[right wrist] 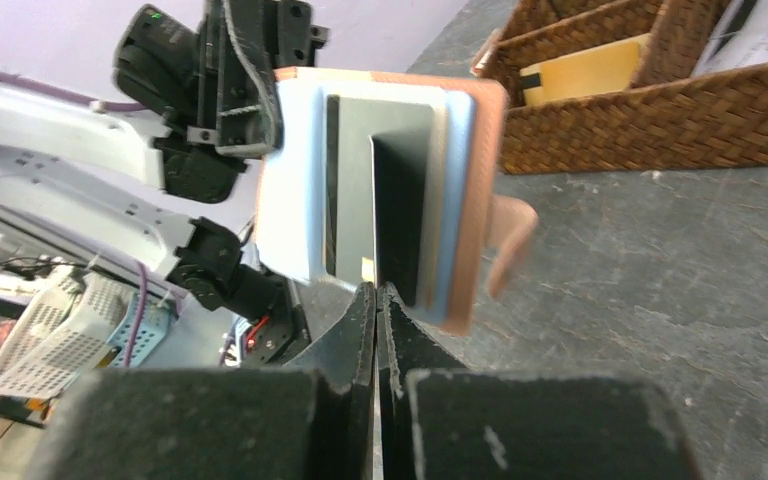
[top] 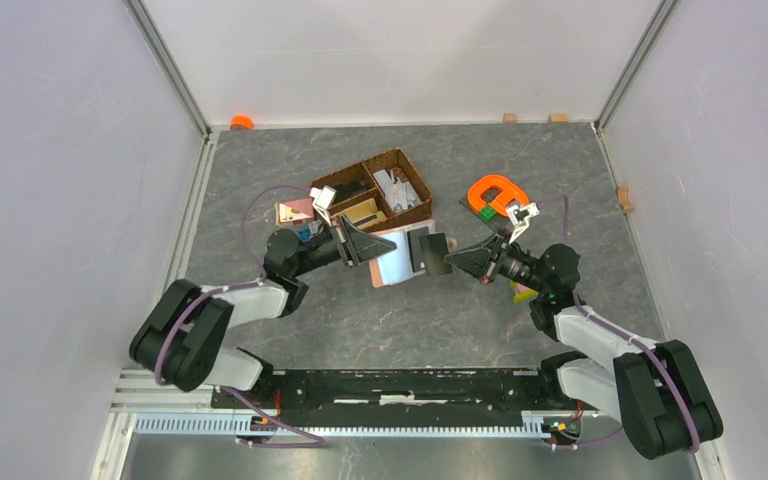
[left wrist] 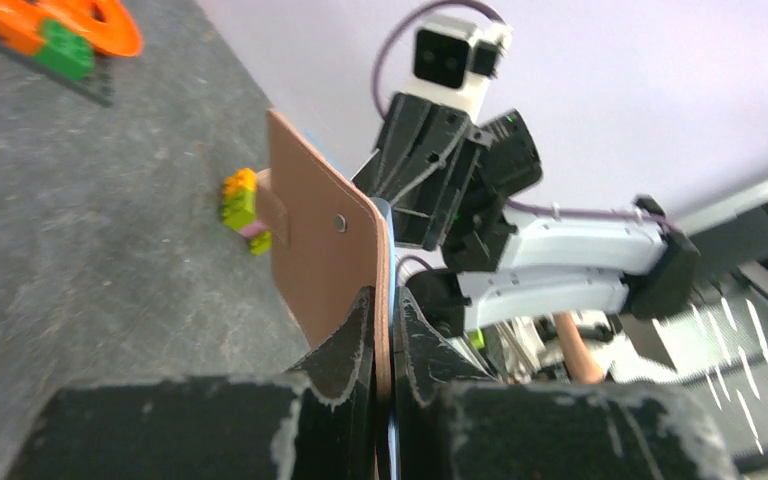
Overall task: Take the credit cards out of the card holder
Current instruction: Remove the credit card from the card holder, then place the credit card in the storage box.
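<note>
The tan-pink card holder [top: 392, 262] hangs in the air over the middle of the table, opened, with its pale blue inside facing up. My left gripper [top: 372, 247] is shut on its left edge; the left wrist view shows the card holder [left wrist: 310, 240] edge-on between that gripper's [left wrist: 385, 320] fingers. In the right wrist view, the credit cards [right wrist: 355, 170] show against the card holder [right wrist: 480, 200]: grey and dark ones. My right gripper [right wrist: 376, 300] is shut on the thin edge of a dark grey card [top: 428, 250] already out of the holder, and comes in from the right [top: 448, 262].
A dark brown wicker basket [top: 375, 190] with compartments stands just behind the holder and shows close in the right wrist view [right wrist: 640, 110]. An orange ring-shaped object [top: 495, 192] lies back right. Toy bricks [left wrist: 245, 210] lie under the right arm. A pink-and-white square piece [top: 295, 210] sits left of the basket.
</note>
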Robot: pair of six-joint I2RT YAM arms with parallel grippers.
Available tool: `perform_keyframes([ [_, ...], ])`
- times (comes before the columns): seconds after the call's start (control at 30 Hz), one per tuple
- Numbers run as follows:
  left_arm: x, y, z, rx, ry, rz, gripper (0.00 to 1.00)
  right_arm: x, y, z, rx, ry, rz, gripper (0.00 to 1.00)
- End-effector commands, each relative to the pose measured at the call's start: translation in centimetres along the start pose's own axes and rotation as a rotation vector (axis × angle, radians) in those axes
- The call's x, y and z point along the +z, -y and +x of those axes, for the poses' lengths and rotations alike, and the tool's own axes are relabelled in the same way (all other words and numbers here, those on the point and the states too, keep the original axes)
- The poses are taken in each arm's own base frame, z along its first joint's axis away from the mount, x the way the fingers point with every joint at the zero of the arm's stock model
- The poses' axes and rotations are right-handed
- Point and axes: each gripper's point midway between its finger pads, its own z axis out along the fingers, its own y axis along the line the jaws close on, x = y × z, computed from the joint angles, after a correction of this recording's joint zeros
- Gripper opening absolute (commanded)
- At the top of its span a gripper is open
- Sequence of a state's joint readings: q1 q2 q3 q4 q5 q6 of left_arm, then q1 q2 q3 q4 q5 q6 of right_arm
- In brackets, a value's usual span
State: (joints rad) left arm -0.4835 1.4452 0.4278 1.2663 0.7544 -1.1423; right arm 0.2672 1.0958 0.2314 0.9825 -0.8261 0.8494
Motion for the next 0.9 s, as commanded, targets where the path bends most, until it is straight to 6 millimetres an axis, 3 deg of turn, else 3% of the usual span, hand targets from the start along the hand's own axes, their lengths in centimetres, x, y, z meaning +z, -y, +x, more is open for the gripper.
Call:
perform_keyframes([
  [0.0,-1.9,-2.0,-2.7,0.103,0.117,-0.2,0.02,0.7,1.6,-1.9,-0.125,0.019,0.097,0.0],
  [0.1,-4.2,-4.2,-3.8,0.2,0.153,-0.447,0.02,1.7,2.3,-3.3,-0.225,0.014,0.175,0.0],
  [0.3,-9.9,-3.2,-7.3,0.341,0.391,-0.688,0.02,5.9,3.0,-4.9,-0.411,-0.058,0.317,0.0],
  [0.4,-12.4,-2.1,-8.5,0.386,0.502,-0.747,0.02,8.7,3.6,-4.9,-0.528,-0.133,0.372,0.0],
  [0.6,-16.1,-1.1,-9.8,0.373,0.71,-0.805,0.02,13.3,4.8,-7.7,-0.706,-0.127,0.436,0.0],
  [0.87,-19.2,-1.9,-10.3,0.231,0.887,-0.887,0.02,19.3,5.2,-8.3,-1.174,-0.2,0.286,0.0],
])
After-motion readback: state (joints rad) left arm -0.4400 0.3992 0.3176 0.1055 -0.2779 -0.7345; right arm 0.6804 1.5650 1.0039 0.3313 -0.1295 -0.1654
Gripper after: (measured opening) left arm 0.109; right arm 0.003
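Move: From the right hand, which already pinches a black card, the basket's black-card compartment lies about 16 cm ahead, 22 cm left and 15 cm down; the yellow-card compartment is 11 ahead and 18 left, the white-card compartment 17 ahead and 10 left, equally low. The card holder is 8 cm left, level with this hand. From the left hand, gripping the holder, the playing-card box lies some 10 cm ahead, 21 left, 15 below. Still pinching the black card, the right hand carries it away from the card holder and over to the basket, about 15 cm forward and 10 left, rising slightly and sinking again as it rolls some 50 degrees and its fingers dip. The left hand keeps its grip on the holder and sweeps it left towards the playing-card box, swinging counter-clockwise. ##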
